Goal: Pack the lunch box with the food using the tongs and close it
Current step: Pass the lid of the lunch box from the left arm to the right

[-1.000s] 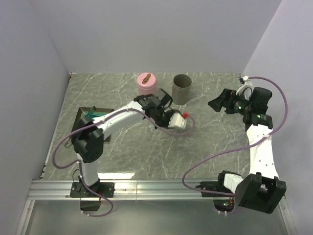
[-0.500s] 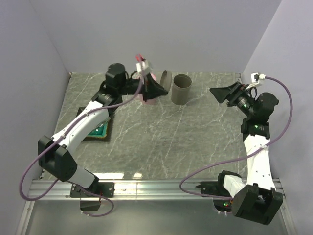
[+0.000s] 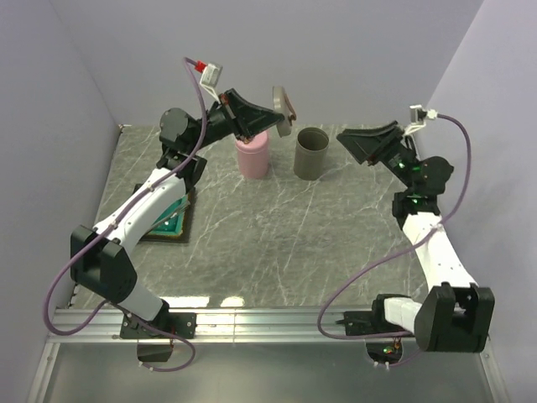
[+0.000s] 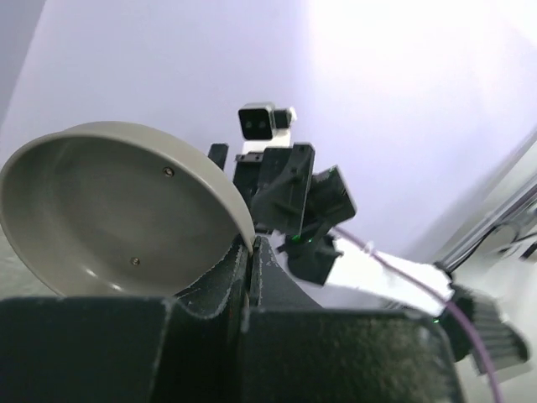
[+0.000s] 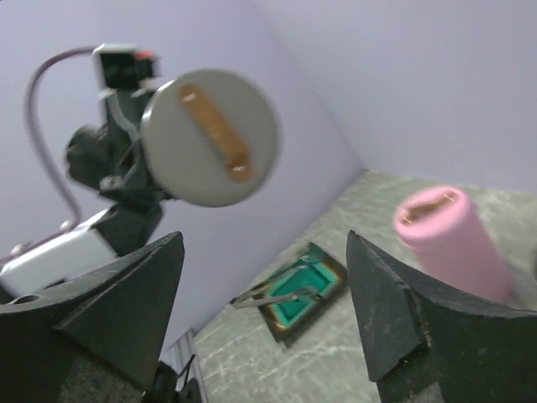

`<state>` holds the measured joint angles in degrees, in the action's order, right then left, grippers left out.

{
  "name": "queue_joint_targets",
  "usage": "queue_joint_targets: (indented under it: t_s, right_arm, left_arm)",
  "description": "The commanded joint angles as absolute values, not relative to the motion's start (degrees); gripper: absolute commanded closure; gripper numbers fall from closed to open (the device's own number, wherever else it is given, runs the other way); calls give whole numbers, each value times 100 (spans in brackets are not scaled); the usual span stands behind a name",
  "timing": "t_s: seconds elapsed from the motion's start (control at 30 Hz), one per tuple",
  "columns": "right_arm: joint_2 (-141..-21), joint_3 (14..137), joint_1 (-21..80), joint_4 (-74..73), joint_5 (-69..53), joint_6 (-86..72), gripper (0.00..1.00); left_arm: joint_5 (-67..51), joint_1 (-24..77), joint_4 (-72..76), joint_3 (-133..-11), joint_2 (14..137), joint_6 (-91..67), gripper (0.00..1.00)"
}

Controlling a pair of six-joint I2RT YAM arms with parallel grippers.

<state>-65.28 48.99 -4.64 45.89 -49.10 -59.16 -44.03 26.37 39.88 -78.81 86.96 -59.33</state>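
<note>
My left gripper (image 3: 273,120) is raised high above the back of the table and shut on the rim of a round grey lid (image 3: 285,106) with a brown strap handle. The left wrist view shows the lid's hollow underside (image 4: 117,210) pinched at the jaws of that gripper (image 4: 250,245). Below stand a pink cylinder (image 3: 252,155) and an open grey cylinder (image 3: 311,153). My right gripper (image 3: 354,140) hovers open to the right, facing the lid (image 5: 210,138). The tongs (image 5: 281,294) lie across the teal tray (image 5: 323,269). No food can be made out.
The teal tray (image 3: 170,223) sits at the left of the table, half covered by my left arm. Purple walls close in the back and both sides. A metal rail (image 3: 268,323) runs along the near edge.
My left arm swung from the table's middle up and back, lifting the grey lid above the pink cylinder. My right gripper moved left toward the lid and its jaws narrowed a little.
</note>
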Motion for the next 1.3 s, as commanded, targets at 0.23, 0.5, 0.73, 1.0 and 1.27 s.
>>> queue_joint_targets:
  t_s: [0.23,0.5,0.73,1.0,1.27]
  right_arm:
    - [-7602,5782,694,7013,-4053,-6090,23]
    - [-8586,6582,1221,7910,-3156,-7356,33]
    - [-9026,7215,1371,8271,-3076,-7629,40]
    - [-9264,7287,1485,8262,-3094,-7471,44]
    - [-9158,6970,1512,8227,-3024,-7304,38]
  left_arm:
    - [-3605,2698,3888,-9210,9078,-8119,100]
    - [-3463,2690,3770,-9624,9272,-8350,100]
    - [-3384,2751,3788,-9756,9527,-8411,100]
    - [-3401,2874,3867,-9967,9668,-8402,100]
    - [-3472,2892,3999,-9976,9633,-8420,100]
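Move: The grey lid, rim-held in the left hand with its leather handle towards the right, lies about 13 cm left of the open right hand, 4 cm farther out and 6 cm higher. From the left hand, the right gripper is some 14 cm to the right, 1 cm back and 7 cm lower; the lid's middle is 5 cm forward, 2 cm right and 1 cm below. Roughly 35 cm below the right hand, the grey canister stands 15 cm ahead and 6 cm left, and the lidded pink canister 15 cm ahead and 21 cm left. Leftward and up, each by about 10 cm, and somewhat forward, the right hand closes in on the handle side of the lid, tilting its fingers upward and narrowing them partway without shutting. The left hand keeps its pinch on the rim while lifting the lid about 7 cm, slightly forward and right, and tipping its own fingers up. ##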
